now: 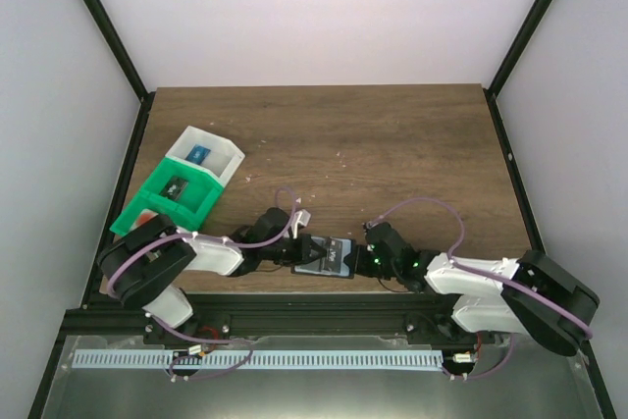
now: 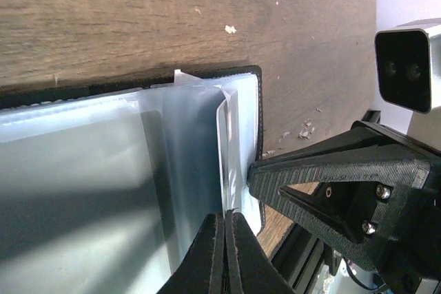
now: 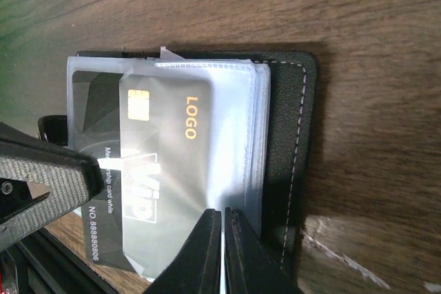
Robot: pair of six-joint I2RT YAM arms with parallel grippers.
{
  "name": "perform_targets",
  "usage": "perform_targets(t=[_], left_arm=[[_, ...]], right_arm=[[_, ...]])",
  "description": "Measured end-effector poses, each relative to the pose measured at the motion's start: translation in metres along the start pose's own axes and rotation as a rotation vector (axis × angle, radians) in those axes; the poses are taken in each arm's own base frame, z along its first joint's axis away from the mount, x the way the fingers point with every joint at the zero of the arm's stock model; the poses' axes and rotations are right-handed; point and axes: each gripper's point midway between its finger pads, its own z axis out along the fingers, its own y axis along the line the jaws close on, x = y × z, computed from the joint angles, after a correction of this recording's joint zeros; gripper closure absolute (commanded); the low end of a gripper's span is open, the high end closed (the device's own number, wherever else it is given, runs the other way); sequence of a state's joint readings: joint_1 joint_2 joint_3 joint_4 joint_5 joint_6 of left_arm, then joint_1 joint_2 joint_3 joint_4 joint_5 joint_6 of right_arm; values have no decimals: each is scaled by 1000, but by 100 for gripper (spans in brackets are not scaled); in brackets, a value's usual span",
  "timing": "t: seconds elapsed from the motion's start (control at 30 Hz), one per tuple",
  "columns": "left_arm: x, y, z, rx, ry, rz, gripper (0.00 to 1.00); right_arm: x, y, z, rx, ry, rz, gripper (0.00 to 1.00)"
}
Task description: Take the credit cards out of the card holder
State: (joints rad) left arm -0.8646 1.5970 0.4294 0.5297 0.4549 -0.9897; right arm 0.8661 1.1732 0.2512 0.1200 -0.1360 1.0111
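Observation:
The black card holder (image 1: 332,260) lies open near the table's front edge, between both grippers. Its clear sleeves fan out over the black stitched cover (image 3: 284,135). A dark credit card (image 3: 162,163) with a gold chip, "LOGO" and "VIP" print sits in the top sleeve, its lower end sticking out. My right gripper (image 3: 222,213) is shut on a thin clear sleeve edge. My left gripper (image 2: 226,215) is shut on the upright edge of another sleeve page (image 2: 222,142) by the holder's black rim (image 2: 259,115). The right gripper's finger (image 2: 324,170) touches the sleeves there.
A white bin (image 1: 228,159) holding a small blue item and a green bin (image 1: 201,205) holding a dark item stand at the left. A reddish item (image 1: 145,215) shows in the green bin's near part. The table's front rail (image 1: 294,306) runs just in front of the holder.

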Motion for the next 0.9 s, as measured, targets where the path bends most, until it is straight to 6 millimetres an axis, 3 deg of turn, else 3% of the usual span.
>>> perform_targets(t=[0.6, 0.77, 0.9], left_arm=[[-23, 9, -38, -123, -109, -8, 100], [-33, 1, -54, -129, -183, 3, 100], [-43, -9, -77, -99, -278, 8, 100]], right_arm=[[-7, 7, 10, 4, -4, 0, 96], [-8, 8, 10, 20, 5, -5, 94], [-8, 9, 7, 34, 14, -30, 87]])
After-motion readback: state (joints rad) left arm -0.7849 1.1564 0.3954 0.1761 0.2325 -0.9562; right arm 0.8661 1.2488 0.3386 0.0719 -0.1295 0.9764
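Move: My left hand already holds the left edge of the credit card, whose middle is about 3 cm to the right, level fore and aft. The card holder's middle lies roughly 1 cm back, 1 cm right and 2 cm below that hand; the green tray is some 33 cm left and 11 cm ahead. From my right hand the card holder's middle is about 5 cm left, straight across and slightly lower. Keeping its pinch on the card, my left hand draws it leftward out of the clear sleeve, about 6 cm in all and 3 cm forward, gently rising at first and then lifting faster to some 6 cm up, while turning about 15 degrees counter-clockwise. My right fingers stay at the holder's right-hand sleeve and creep about 1 cm forward and left. ##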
